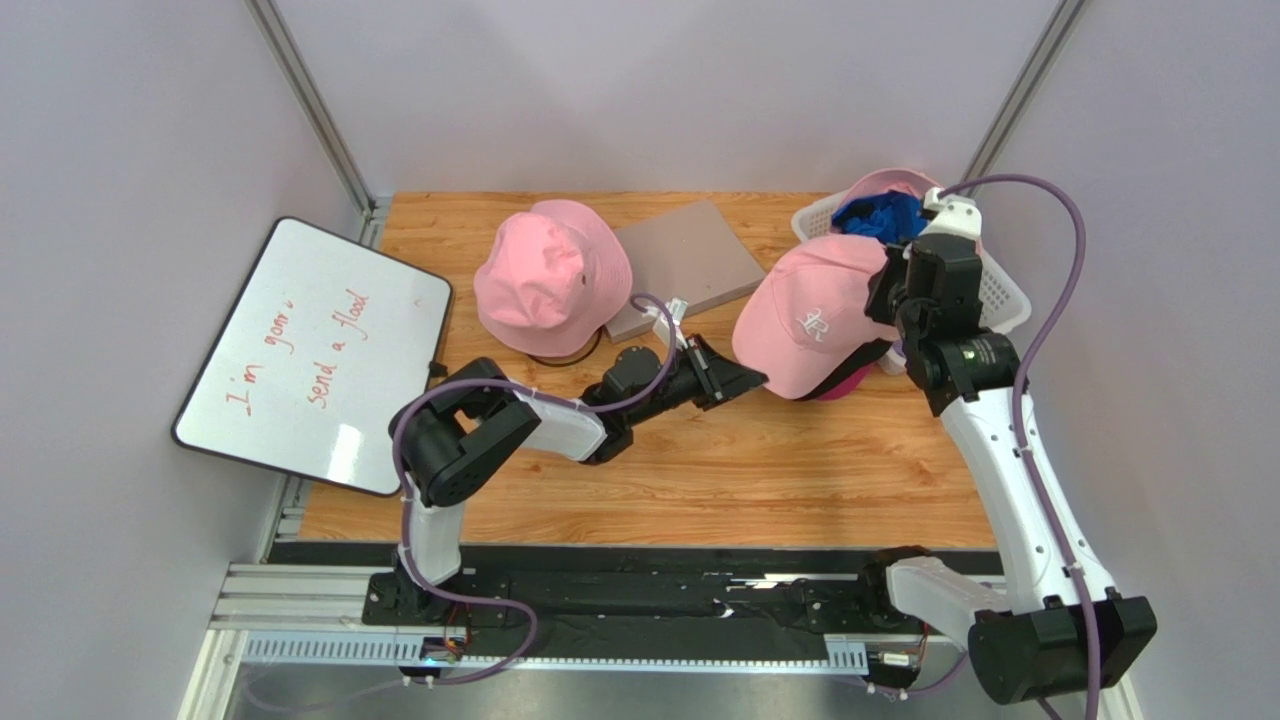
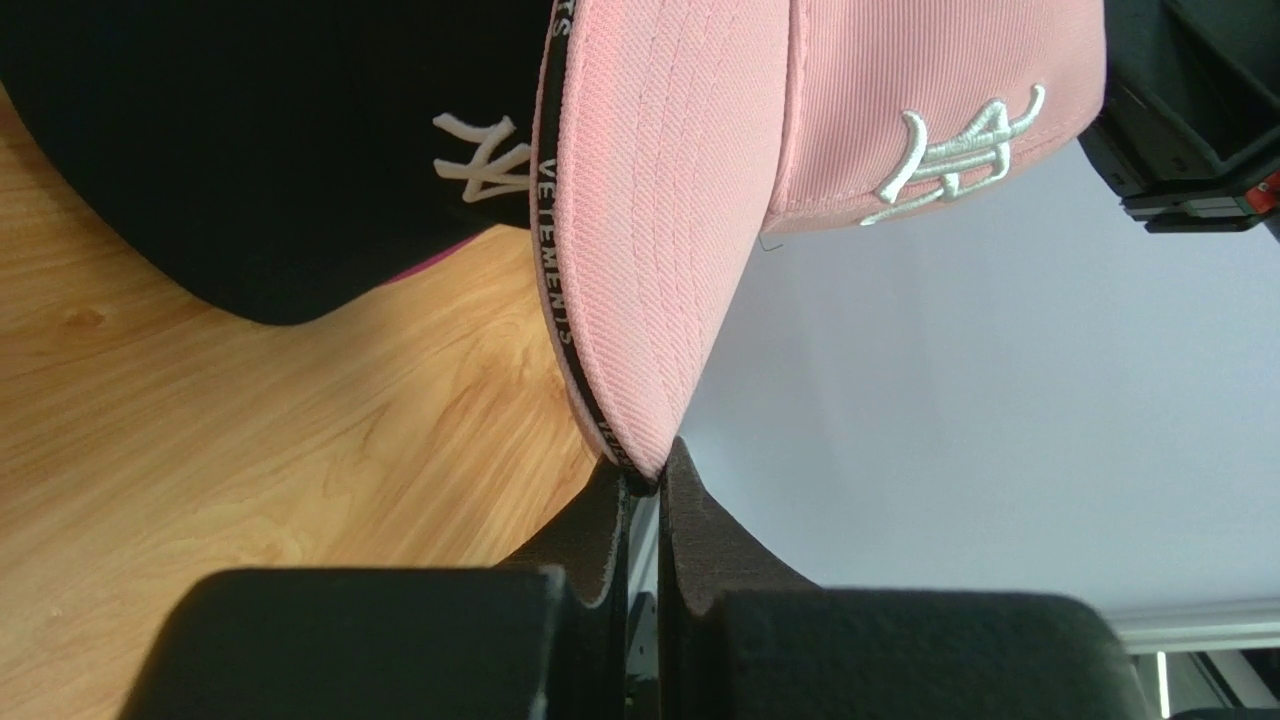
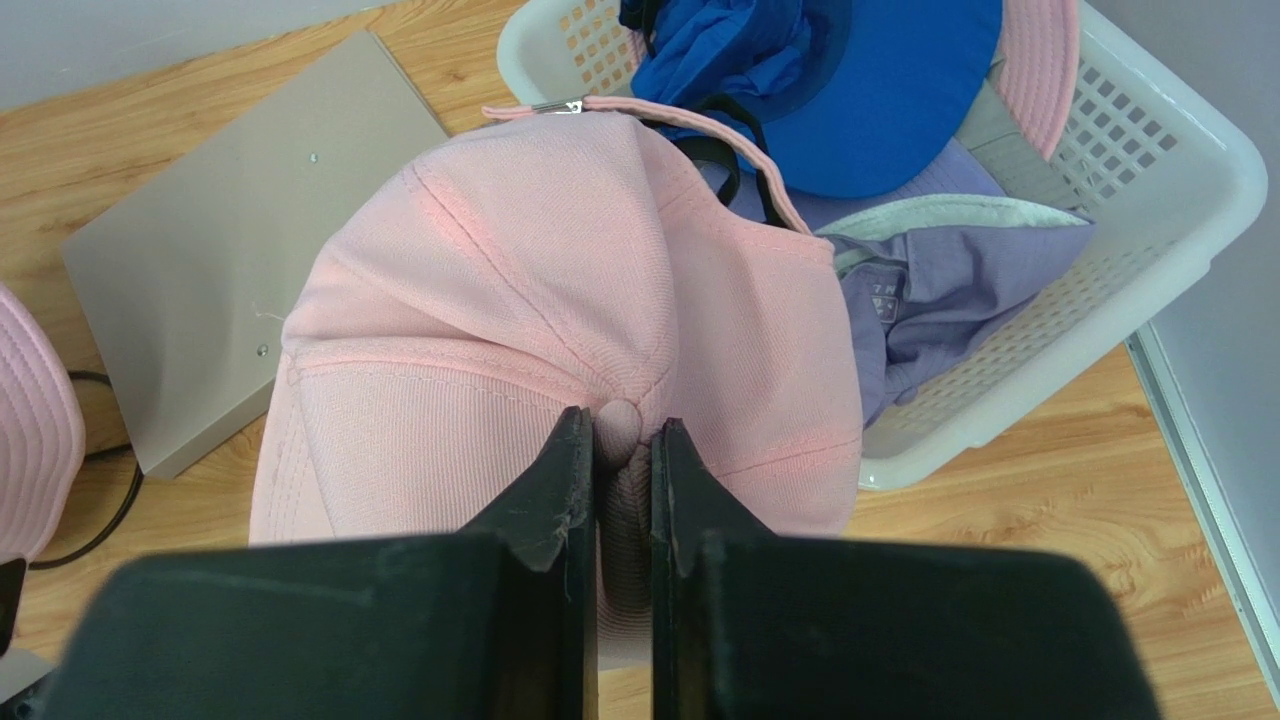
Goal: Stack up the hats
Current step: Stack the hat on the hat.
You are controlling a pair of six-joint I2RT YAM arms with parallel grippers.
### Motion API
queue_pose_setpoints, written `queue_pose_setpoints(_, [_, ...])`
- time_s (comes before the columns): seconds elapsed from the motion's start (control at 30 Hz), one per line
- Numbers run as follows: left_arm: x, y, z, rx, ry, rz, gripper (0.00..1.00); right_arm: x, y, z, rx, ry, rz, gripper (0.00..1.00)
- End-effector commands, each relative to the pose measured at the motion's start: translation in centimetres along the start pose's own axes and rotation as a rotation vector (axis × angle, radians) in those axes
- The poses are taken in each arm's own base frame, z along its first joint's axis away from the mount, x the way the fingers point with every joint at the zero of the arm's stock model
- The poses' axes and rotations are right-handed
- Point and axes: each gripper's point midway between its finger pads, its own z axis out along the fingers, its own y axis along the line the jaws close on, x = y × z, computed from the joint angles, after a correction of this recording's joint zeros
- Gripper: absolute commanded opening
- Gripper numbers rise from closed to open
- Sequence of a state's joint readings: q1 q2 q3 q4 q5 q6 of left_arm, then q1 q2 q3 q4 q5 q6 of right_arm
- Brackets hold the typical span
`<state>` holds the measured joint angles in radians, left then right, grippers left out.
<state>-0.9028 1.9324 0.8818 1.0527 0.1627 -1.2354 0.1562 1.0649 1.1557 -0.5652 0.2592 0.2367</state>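
Observation:
A pale pink baseball cap [image 1: 804, 308] hangs over a black cap [image 1: 846, 383] on the wooden table, with a strip of magenta showing under the black one. My right gripper [image 3: 624, 438] is shut on the button at the pink cap's crown [image 3: 571, 285]. My left gripper [image 2: 646, 477] is shut on the tip of that cap's brim [image 2: 661, 225]; the black cap [image 2: 271, 150] lies just beyond it. In the top view the left gripper [image 1: 747, 378] is at the cap's near-left edge and the right gripper [image 1: 887, 297] at its right side. A pink bucket hat [image 1: 541, 278] sits to the left.
A white mesh basket [image 3: 1187, 165] at the back right holds a blue cap [image 3: 842, 75] and a lavender one [image 3: 932, 285]. A grey flat board [image 1: 684, 258] lies between the bucket hat and the caps. A whiteboard [image 1: 316, 353] overhangs the table's left edge.

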Motion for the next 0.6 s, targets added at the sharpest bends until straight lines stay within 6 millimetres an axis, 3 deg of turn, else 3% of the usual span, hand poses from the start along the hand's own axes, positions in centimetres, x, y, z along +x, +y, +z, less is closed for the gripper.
queue_pose_setpoints(0.0, [-1.8, -0.7, -0.5, 0.046, 0.002, -0.008, 0.0, -3.6, 1.6, 0.1, -0.048, -0.075, -0.011, 0.0])
queue_pose_setpoints(0.13, [-2.0, 0.5, -0.4, 0.004, 0.019, -0.009, 0.0, -4.3, 2.0, 1.0, -0.048, -0.083, -0.021, 0.02])
queue_pose_setpoints(0.23, [-2.4, 0.9, -0.2, -0.01, 0.021, -0.017, 0.0, -4.3, 2.6, 1.8, -0.069, -0.074, -0.031, 0.1])
queue_pose_setpoints(0.33, [-3.2, 1.2, -0.4, -0.017, 0.011, -0.037, 0.0, -4.4, 3.3, 2.3, -0.093, -0.058, -0.033, 0.39])
queue_pose_setpoints(0.37, [-3.6, 1.4, -0.6, -0.021, 0.007, -0.038, 0.0, -4.4, 3.4, 2.3, -0.101, -0.053, -0.035, 0.57])
queue_pose_setpoints(0.47, [-3.9, 1.8, -1.0, -0.031, 0.015, -0.04, 0.0, -5.5, 4.0, 1.9, -0.129, -0.068, -0.039, 0.71])
queue_pose_setpoints(0.57, [-4.2, 2.1, -1.3, -0.029, 0.028, -0.054, 0.0, -7.4, 4.5, 1.4, -0.174, -0.095, -0.014, 0.73])
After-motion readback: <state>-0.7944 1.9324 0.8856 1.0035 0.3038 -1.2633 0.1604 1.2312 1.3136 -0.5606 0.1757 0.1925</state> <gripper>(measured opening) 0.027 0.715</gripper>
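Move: The pink hat, already over the black one, is pinched at its brim in my left hand and at its crown in my right. The black hat's middle lies about 8 cm ahead and 12 cm right of my left hand, some 4 cm back, 2 cm left and 10 cm below my right. From my right hand, the basket is some 5 cm ahead and 12 cm right, 20 cm down, and the grey board 5 cm ahead and 24 cm left, 26 cm down. I open my right fingers wide and let go of the pink hat's crown while that hand slides about 4 cm forward and 2 cm left, lifting a little at the end. My left hand keeps its pinch on the brim and draws it some 2 cm forward and 2 cm left, towards the grey board, sinking slightly. ##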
